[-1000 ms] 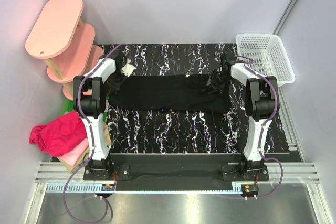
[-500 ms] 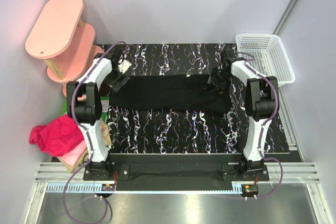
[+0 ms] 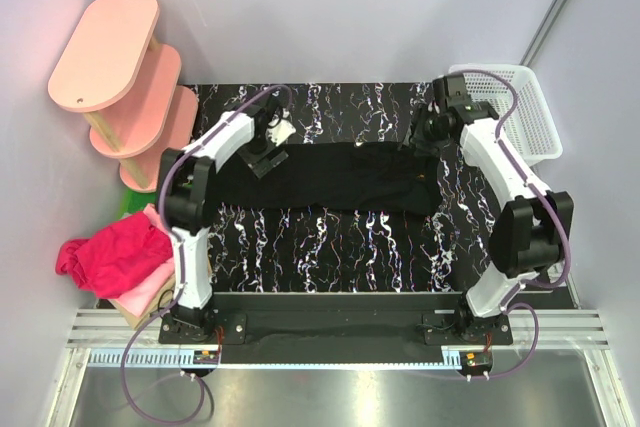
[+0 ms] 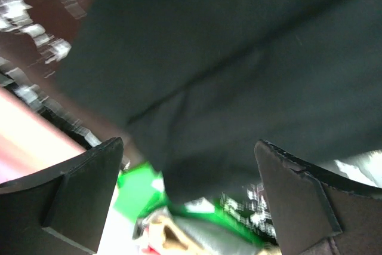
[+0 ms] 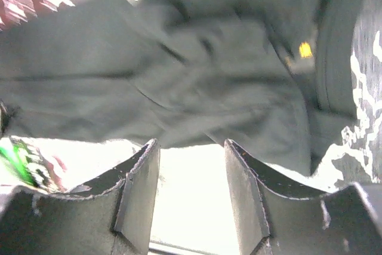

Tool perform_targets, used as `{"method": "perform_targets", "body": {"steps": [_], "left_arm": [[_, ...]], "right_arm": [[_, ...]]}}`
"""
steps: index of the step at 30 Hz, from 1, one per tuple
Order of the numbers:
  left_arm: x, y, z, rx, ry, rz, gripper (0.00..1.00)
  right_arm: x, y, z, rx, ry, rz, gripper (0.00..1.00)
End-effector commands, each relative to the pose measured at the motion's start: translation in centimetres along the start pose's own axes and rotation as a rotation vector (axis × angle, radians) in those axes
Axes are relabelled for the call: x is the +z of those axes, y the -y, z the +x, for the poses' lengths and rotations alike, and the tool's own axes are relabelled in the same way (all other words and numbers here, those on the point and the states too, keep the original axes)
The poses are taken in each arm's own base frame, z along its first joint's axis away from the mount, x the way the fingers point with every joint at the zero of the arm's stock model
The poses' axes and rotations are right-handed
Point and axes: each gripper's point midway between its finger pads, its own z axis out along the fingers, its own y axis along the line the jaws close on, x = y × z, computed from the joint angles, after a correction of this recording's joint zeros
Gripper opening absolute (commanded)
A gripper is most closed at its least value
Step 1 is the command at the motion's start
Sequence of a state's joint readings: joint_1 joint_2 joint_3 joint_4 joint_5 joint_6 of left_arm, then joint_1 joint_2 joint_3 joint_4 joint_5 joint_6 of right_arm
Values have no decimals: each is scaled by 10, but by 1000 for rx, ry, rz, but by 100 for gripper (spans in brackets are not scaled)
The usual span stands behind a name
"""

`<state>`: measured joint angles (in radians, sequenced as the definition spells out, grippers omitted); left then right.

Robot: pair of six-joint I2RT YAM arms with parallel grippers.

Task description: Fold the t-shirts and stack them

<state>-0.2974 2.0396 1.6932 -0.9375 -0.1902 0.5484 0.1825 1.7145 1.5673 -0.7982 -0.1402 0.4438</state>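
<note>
The black t-shirt (image 3: 340, 177) lies folded into a long strip across the marbled table (image 3: 330, 247). My left gripper (image 3: 266, 153) hovers over its left end, jaws wide open and empty. In the left wrist view (image 4: 190, 165) the black cloth (image 4: 239, 58) fills the space beyond the fingers (image 4: 77, 195). My right gripper (image 3: 424, 133) is over the shirt's right end, open and empty. In the right wrist view (image 5: 191, 153) the rumpled cloth (image 5: 197, 64) lies just past the fingertips (image 5: 140, 183). A magenta tee (image 3: 115, 250) sits on pink and tan ones (image 3: 150, 292), left of the table.
A white mesh basket (image 3: 505, 107) stands at the back right corner. A pink tiered shelf (image 3: 110, 47) stands at the back left. A green packet (image 3: 128, 209) lies by the table's left edge and shows in the left wrist view (image 4: 137, 186).
Both arms have swung. My left gripper moved right and inward along the shirt's left end. My right arm stretched out and its gripper moved slightly back. The shirt has barely shifted.
</note>
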Motion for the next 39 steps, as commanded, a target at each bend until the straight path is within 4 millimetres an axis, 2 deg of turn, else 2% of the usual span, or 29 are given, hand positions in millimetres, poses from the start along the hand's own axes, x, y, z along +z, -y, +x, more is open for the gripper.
{"method": "perform_targets", "body": {"steps": [1, 5, 9, 12, 16, 18, 19, 20, 21, 22, 23, 24, 25, 27, 28, 30, 31, 32, 33, 35, 36, 37, 38, 39], "left_arm": [[22, -14, -5, -26, -40, -25, 99], [31, -18, 1, -14, -75, -49, 99], [40, -20, 12, -6, -100, -72, 99], [45, -22, 21, 5, -120, -89, 99], [47, -21, 31, 6, -135, -90, 99], [47, -18, 39, 11, -151, -88, 99], [47, -17, 41, 14, -153, -87, 99], [49, -11, 49, 24, -172, -72, 99], [44, -9, 50, 24, -166, -75, 99], [46, -4, 57, 29, -181, -64, 99], [44, -3, 60, 28, -180, -60, 99], [41, -1, 63, 29, -180, -57, 99], [43, 6, 71, 36, -198, -44, 99], [37, 13, 76, 53, -200, -36, 99], [40, 24, 84, 73, -222, -20, 99], [36, 33, 88, 90, -224, -9, 99], [37, 46, 93, 109, -236, 13, 99], [35, 51, 94, 114, -234, 21, 99], [34, 57, 94, 117, -233, 33, 99], [33, 78, 96, 125, -232, 81, 99], [33, 90, 97, 142, -237, 104, 99], [32, 101, 97, 138, -235, 140, 99], [31, 110, 96, 144, -233, 161, 99], [29, 122, 96, 164, -234, 181, 99]], "right_arm": [[35, 40, 55, 47, -144, 119, 54], [49, 56, 82, 92, -211, 159, 54], [58, 69, 96, 116, -243, 211, 55], [64, 70, 103, 126, -275, 215, 56], [71, 78, 99, 100, -276, 255, 58], [80, 87, 99, 80, -292, 293, 58], [83, 84, 89, 70, -281, 293, 59], [92, 91, 94, 64, -318, 323, 58], [96, 93, 91, 49, -326, 337, 58], [100, 87, 76, 42, -307, 326, 58], [108, 96, 79, 37, -330, 363, 58], [112, 96, 75, 34, -331, 362, 58], [115, 91, 61, 30, -305, 347, 58], [125, 96, 56, 27, -313, 357, 58], [126, 91, 41, 21, -288, 350, 58], [134, 101, 31, 19, -285, 376, 57], [133, 97, 16, 16, -258, 370, 57], [139, 101, 13, 14, -262, 376, 56], [138, 98, -4, 7, -226, 364, 56], [147, 102, -8, -8, -237, 377, 55], [146, 95, -27, -4, -196, 358, 54], [156, 100, -22, 1, -228, 372, 53], [160, 97, -25, 7, -231, 352, 52], [160, 87, -44, 5, -187, 325, 52]]}}
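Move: The black t-shirt lies flat under both hands. Its middle is about 12 cm right of the left hand, 2 cm back and 5 cm below; its left end is some 12 cm to that hand's left, also 2 cm back. From the right hand the shirt's middle is about 19 cm left, 2 cm back and 16 cm below, its near right corner 10 cm back and 4 cm right, the white basket 12 cm ahead and 20 cm right. Both hands come to press open fingertips on the shirt and drag it opposite ways: the left drops about 5 cm, then sweeps back some 8 cm. The right descends about 16 cm, going back 7 cm towards the near edge while its fingers tip to point nearly straight down, then pushes forward about 14 cm with the cloth; neither gripper closes. ##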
